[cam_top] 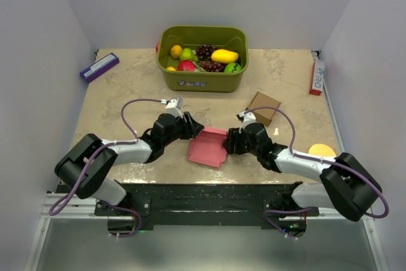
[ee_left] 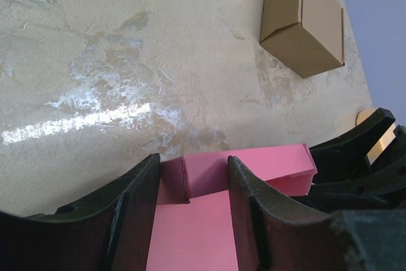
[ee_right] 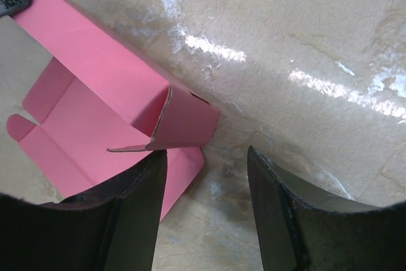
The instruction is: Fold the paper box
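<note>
The pink paper box [cam_top: 208, 147] lies partly folded on the table between both arms, one long wall raised along its far side. My left gripper [cam_top: 196, 126] is at its upper left edge. In the left wrist view its jaws [ee_left: 193, 160] stand open astride the end of the raised wall. My right gripper [cam_top: 228, 141] is at the box's right end. It stands open [ee_right: 206, 152] over bare table, its left finger [ee_right: 136, 207] against the corner under a raised end flap of the box [ee_right: 95, 74].
A green bin [cam_top: 203, 82] of toy fruit stands at the back centre. A small brown cardboard box [cam_top: 264, 107] [ee_left: 304, 23] sits behind the right gripper. A purple-white packet [cam_top: 99, 66] lies at the back left, a red-white one [cam_top: 316, 75] at the back right, and an orange disc [cam_top: 321, 150] by the right arm.
</note>
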Tool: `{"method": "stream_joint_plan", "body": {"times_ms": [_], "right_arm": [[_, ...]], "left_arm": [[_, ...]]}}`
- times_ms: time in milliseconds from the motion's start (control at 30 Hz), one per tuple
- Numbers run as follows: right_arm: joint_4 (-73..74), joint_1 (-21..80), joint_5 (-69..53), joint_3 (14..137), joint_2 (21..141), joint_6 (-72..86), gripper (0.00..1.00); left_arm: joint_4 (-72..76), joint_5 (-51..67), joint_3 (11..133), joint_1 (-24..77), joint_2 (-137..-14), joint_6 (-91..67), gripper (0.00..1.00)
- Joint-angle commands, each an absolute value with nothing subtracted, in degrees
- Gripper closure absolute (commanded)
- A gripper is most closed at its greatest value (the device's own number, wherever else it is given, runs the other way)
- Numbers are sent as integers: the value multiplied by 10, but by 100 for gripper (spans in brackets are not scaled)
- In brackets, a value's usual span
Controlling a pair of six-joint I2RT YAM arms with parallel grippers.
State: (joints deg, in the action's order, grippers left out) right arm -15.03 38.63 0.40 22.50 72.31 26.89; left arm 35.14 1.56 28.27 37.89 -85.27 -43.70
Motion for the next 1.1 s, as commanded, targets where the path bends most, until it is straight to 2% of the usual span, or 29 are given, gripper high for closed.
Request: {"method": "stream_joint_plan", "body": {"times_ms": [0, 567, 1067], "right_arm": [[-216, 393, 43, 247, 722, 245, 44], [-336, 400, 48, 242, 779, 210, 49], [-281, 419, 127, 257, 806, 235, 71]], "left_arm": [[354, 24, 273, 378, -851, -411, 50], [357, 35, 279, 377, -854, -404, 51], [351, 32, 279, 377, -843, -408, 51]]}}
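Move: The open right end of the pink paper box's far wall, with its loose end flap, lies about 4 cm ahead of the right hand, 1 cm to its left and 1 cm up. The wall's left end is roughly 6 cm ahead and 8 cm left of that hand; the box floor is some 6 cm left, level with it and 3 cm lower. The cardboard box stands around 16 cm ahead and 12 cm right. From the left hand, the flap is some 8 cm right, 2 cm back. The loose end flap on the box's far wall gets pinched by the right hand, which travels about 4 cm forward and slightly left, rising first and then easing partly back down, while its fingers tip up some 10 degrees. They start closing late, from half open to a third, over the flap and wall end, while the left hand stays put, still gripping the wall's other end. ##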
